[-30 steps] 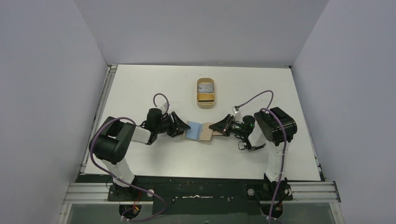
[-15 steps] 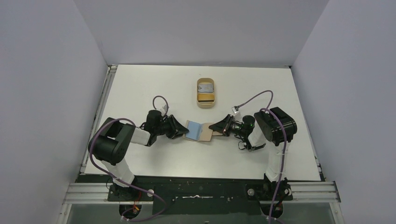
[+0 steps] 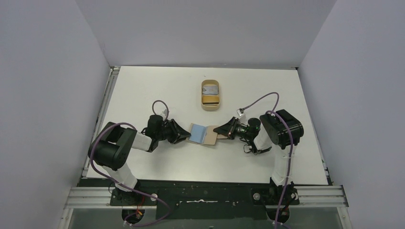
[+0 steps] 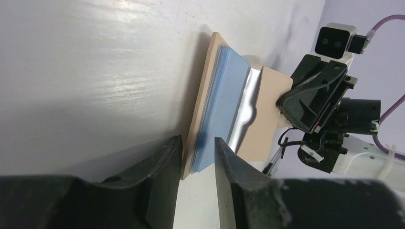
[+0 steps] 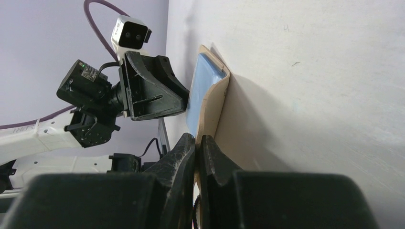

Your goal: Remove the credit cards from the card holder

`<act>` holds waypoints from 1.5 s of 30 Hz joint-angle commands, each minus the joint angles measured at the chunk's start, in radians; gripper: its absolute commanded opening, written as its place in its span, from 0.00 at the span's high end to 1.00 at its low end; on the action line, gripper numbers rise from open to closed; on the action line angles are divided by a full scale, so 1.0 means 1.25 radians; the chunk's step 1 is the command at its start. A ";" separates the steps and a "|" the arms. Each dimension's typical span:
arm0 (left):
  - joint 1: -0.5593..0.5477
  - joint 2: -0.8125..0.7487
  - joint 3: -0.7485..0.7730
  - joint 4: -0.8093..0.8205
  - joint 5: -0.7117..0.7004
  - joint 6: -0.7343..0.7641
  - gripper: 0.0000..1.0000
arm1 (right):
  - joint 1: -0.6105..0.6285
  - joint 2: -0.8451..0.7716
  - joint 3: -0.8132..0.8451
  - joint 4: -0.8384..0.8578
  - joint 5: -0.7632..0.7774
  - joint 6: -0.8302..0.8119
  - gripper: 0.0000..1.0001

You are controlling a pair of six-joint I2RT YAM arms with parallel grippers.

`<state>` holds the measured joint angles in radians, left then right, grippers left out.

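The tan card holder (image 3: 210, 138) lies open on the table between my two arms. Light blue credit cards (image 3: 196, 131) sit in its left half. In the left wrist view the cards (image 4: 224, 95) form a stack on the tan panel (image 4: 267, 114). My left gripper (image 3: 182, 133) has closed narrowly on the stack's near corner, and the panel's edge rests against the table-side finger (image 4: 165, 162). My right gripper (image 3: 221, 130) is shut on the holder's right edge, where tan material (image 5: 216, 107) runs between its fingers (image 5: 186, 148).
An oval tan dish (image 3: 210, 94) with something inside stands at the back centre. A metal rail (image 3: 106, 109) runs along the table's left edge. Purple cables loop above both wrists.
My left gripper narrowed round the end of the cards and drew back a little to the left. The holder's left edge shifted slightly with it. The right gripper stayed put.
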<state>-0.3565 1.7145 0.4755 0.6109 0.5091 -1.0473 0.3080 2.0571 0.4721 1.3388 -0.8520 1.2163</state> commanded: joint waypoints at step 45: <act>-0.117 -0.397 0.124 -0.529 -0.288 0.257 1.00 | 0.209 -0.416 0.261 -0.968 0.424 -0.544 0.28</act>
<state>-0.4633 1.2903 0.5457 0.1619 0.2802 -0.8467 0.3969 1.7332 0.6044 0.7017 -0.6857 0.9016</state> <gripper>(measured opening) 0.009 0.684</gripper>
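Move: The card holder lies open, its blue-lined left cover centred about 5 cm to the right of the left hand and 1 cm farther out, roughly at fingertip height; its near left edge is already between those half-open fingers. The right cover is some 10 cm to the left hand's right, level with it. The beige tray stands about 18 cm ahead and 10 cm right. From the right hand, which still pinches the holder, the left cover is 8 cm left, 1 cm nearer and 3 cm lower. The card holder's left edge is pinched by the left fingers, which shut on it almost in place while the right hand keeps its hold; the right fingers then open wide and let go. The left hand raises the holder about 7 cm, tipping its fingertips up by some 15 degrees, while the emptied right hand climbs roughly 3 cm and shifts a little left and forward. ##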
